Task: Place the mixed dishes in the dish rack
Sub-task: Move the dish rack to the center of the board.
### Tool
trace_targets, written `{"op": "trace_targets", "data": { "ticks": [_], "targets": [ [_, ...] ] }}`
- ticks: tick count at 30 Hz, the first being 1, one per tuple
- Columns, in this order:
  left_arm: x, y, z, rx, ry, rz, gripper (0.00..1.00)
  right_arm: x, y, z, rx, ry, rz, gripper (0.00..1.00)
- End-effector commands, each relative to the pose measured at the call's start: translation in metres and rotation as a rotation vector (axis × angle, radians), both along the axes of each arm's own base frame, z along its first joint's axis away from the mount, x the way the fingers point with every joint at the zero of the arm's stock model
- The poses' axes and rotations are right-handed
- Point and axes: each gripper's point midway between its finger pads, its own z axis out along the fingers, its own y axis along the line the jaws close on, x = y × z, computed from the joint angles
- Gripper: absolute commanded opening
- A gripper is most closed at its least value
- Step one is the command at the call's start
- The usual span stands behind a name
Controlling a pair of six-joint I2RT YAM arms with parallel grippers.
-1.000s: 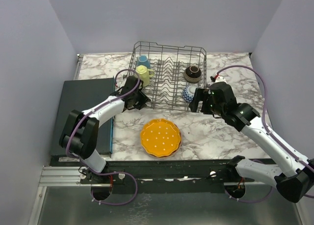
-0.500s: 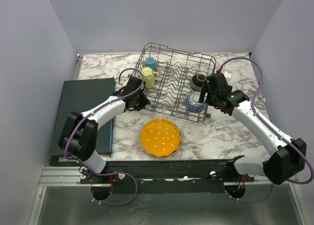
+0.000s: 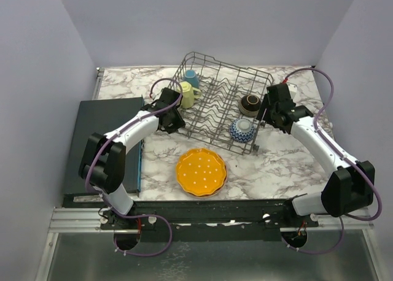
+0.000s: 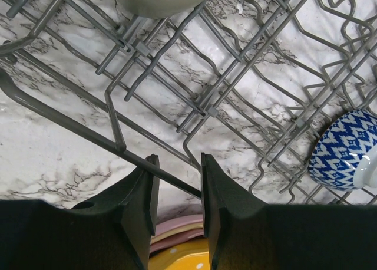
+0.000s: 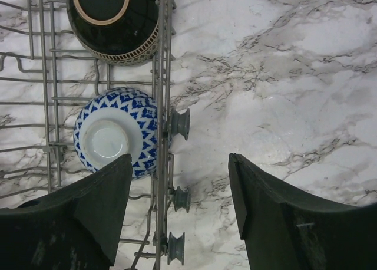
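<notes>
The grey wire dish rack [image 3: 216, 84] lies skewed on the marble, with a blue mug [image 3: 191, 78], a yellow mug [image 3: 188, 96], a dark brown bowl [image 3: 250, 103] and a blue-patterned bowl [image 3: 242, 129] inside. My left gripper [image 3: 173, 119] is at its near-left corner, shut on a rim wire [image 4: 88, 131] that crosses between the fingers [image 4: 178, 159]. My right gripper [image 3: 270, 111] stands open astride the rack's right wall [image 5: 160, 105], its left finger over the blue-patterned bowl [image 5: 115, 134]. The orange white-dotted plate [image 3: 201, 172] tops a stack of pink and peach plates [image 4: 177, 227] in front of the rack.
A dark flat mat [image 3: 104, 134] lies left of the rack under the left arm. Small grey rollers [image 5: 179, 123] stick out from the rack's right wall. Bare marble [image 5: 283, 93] stretches right of the rack. Grey walls close in the table.
The rack has swung clockwise and shifted right. My right gripper moved from in front of the blue-patterned bowl up to the rack's right wall, its jaws narrowing. The left gripper stayed nearly still at the corner.
</notes>
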Motion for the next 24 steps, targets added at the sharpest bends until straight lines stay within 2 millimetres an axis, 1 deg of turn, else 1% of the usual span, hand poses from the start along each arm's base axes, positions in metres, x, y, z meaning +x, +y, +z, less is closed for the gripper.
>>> {"op": "trace_targets", "data": {
  "ticks": [1, 6, 10, 12, 16, 22, 24],
  "targets": [
    [-0.008, -0.002, -0.008, 0.12, 0.023, -0.208, 0.0, 0.014, 0.013, 0.009, 0.069, -0.05, 0.025, 0.71],
    [0.012, 0.001, -0.01, 0.15, 0.032, -0.196, 0.0, 0.013, 0.02, 0.007, 0.107, -0.048, 0.037, 0.71],
    [0.028, 0.009, -0.011, 0.169, 0.033, -0.162, 0.0, 0.009, 0.025, 0.008, 0.139, -0.059, 0.059, 0.71],
    [0.036, 0.012, -0.01, 0.166, 0.033, -0.148, 0.0, 0.006, 0.026, 0.005, 0.145, -0.054, 0.068, 0.71],
    [0.05, 0.016, -0.011, 0.173, 0.035, -0.133, 0.0, 0.001, 0.025, -0.002, 0.144, -0.034, 0.064, 0.71],
    [0.072, 0.022, -0.011, 0.183, 0.041, -0.117, 0.0, -0.002, 0.025, -0.005, 0.15, -0.036, 0.064, 0.71],
    [0.08, 0.024, -0.009, 0.194, 0.033, -0.112, 0.0, -0.003, 0.026, -0.006, 0.155, -0.034, 0.069, 0.71]
  ]
}}
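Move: The left hand already grips the dish rack's near rim by its left corner; the rack's middle lies about 10 cm ahead, 16 cm right and 5 cm below. The green mug stands some 12 cm ahead and 2 cm right, the plate stack 15 cm back and 7 cm right. The open right hand is over the rack's right rim, roughly 1 cm left and 4 cm below; the blue-white bowl sits level with it, 7 cm left, the black bowl 7 cm ahead, 5 cm left. Forward and to its left, about 5 and 3 cm, the left hand pushes the pinched corner of the rack away from the plate stack, its left side rolling up some 10 degrees. The right hand drifts roughly 2 cm left, edges forward and comes back, then sinks about 1 cm, fingers still wide over the right rim; whether they touch can't be seen. ##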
